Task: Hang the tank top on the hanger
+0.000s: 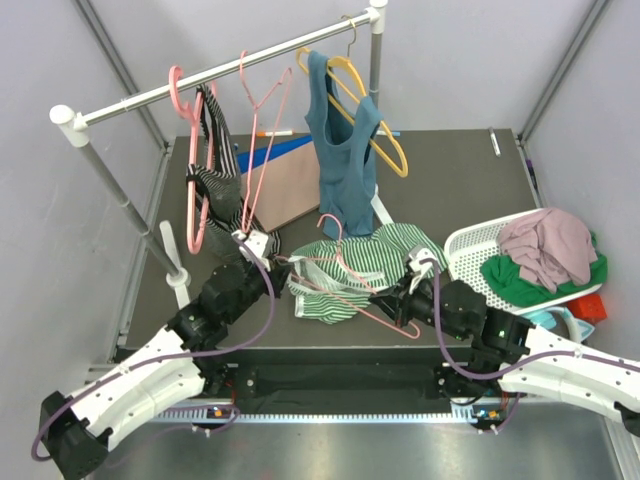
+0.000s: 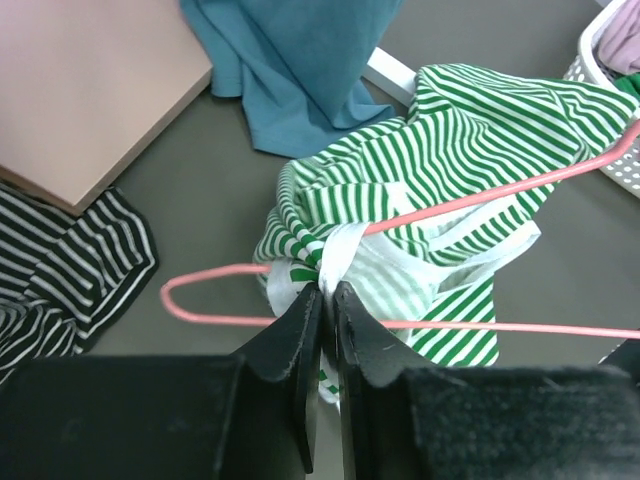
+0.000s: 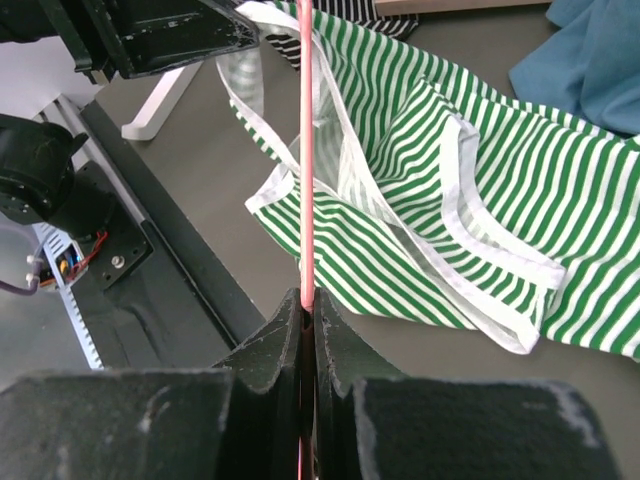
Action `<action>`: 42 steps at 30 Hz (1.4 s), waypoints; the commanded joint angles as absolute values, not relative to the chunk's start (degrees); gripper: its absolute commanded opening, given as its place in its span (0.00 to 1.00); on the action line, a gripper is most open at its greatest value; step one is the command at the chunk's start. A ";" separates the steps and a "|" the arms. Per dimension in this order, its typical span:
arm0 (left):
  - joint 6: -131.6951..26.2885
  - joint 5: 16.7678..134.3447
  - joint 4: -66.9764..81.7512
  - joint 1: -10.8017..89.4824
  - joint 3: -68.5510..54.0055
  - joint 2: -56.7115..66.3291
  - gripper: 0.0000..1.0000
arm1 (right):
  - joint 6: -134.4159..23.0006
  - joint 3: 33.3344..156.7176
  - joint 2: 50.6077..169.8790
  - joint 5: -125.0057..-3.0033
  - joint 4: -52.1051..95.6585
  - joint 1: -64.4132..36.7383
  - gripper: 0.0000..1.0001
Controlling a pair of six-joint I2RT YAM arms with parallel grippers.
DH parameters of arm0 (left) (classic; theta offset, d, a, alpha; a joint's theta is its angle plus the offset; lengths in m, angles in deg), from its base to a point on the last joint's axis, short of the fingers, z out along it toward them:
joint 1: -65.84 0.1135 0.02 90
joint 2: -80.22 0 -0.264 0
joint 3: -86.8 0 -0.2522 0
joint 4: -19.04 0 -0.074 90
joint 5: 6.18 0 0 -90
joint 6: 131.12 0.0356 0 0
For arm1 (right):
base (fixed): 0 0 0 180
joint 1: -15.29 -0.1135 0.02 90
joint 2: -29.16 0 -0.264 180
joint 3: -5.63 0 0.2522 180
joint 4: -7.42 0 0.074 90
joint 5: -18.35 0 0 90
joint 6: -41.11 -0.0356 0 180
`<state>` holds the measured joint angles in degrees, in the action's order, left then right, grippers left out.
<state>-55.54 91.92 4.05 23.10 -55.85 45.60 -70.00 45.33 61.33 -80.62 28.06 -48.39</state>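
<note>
The green-and-white striped tank top [image 1: 352, 262] lies bunched on the dark table between my two arms. The thin pink hanger [image 1: 383, 316] is threaded partly through it, with one rounded end sticking out on the left [image 2: 175, 296]. My left gripper [image 2: 328, 290] pinches the tank top's white trim [image 2: 340, 250] just above the hanger's wire; its jaws stand almost together. My right gripper [image 3: 309, 305] is shut on the hanger's wire [image 3: 307, 150], which runs straight away from the fingers over the tank top [image 3: 450, 200]. In the top view, the left gripper [image 1: 276, 262] is at the garment's left edge and the right gripper [image 1: 397, 298] at its near right.
A clothes rail [image 1: 220, 75] crosses the back, carrying a teal tank top [image 1: 345, 150] on a yellow hanger [image 1: 385, 140], pink hangers [image 1: 195, 190] and a black-and-white striped garment [image 1: 222, 175]. A pink board [image 1: 285, 185] lies behind. A white basket [image 1: 475, 248] of clothes sits at the right.
</note>
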 commanded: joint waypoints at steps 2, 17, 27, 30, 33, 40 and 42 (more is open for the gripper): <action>-55.71 88.04 11.96 23.21 -52.99 42.60 0.17 | -71.74 44.09 61.60 -78.94 18.64 -48.34 0.00; -53.43 84.45 12.74 23.21 -52.72 47.17 0.93 | -72.45 41.46 61.33 -78.24 14.25 -48.34 0.00; -54.83 76.17 21.89 23.12 -52.46 40.32 0.93 | -74.12 38.20 63.09 -75.34 5.89 -48.34 0.00; -55.27 76.00 24.00 23.12 -52.55 38.73 0.93 | -74.47 38.03 64.05 -74.90 5.19 -48.26 0.00; -55.89 74.77 26.20 23.12 -52.81 38.20 0.93 | -74.56 37.85 64.93 -74.72 4.66 -48.34 0.00; -57.38 73.10 30.06 23.12 -53.51 36.89 0.93 | -74.56 37.76 66.69 -74.20 2.99 -48.34 0.00; -58.00 73.18 31.03 23.12 -53.60 36.01 0.93 | -74.73 37.76 67.22 -73.84 2.20 -48.34 0.00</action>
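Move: The left fingers have the tank top's strap at their tips, around the hanger's left end, which pokes out some 2 cm ahead and 2 cm left of them. The hanger's neck is about 12 cm to this hand's right, 2 cm ahead and 4 cm higher, and the tank top's body lies roughly 15 cm right, 4 cm ahead and 12 cm below. From the right hand, which holds the hanger, the neck is some 6 cm left, 9 cm ahead and 5 cm up. The left hand opens wide to let go of the strap beside the hanger's left end, then rises and swings right towards the hanger's neck, ending about 6 cm up and 6 cm right, wrist turned some 20 degrees, mostly clockwise, with its fingers spread before the neck and hook. The right hand keeps its pinch on the hanger and eases it about 3 cm left and slightly down, rolling so that its left side comes up a little. ##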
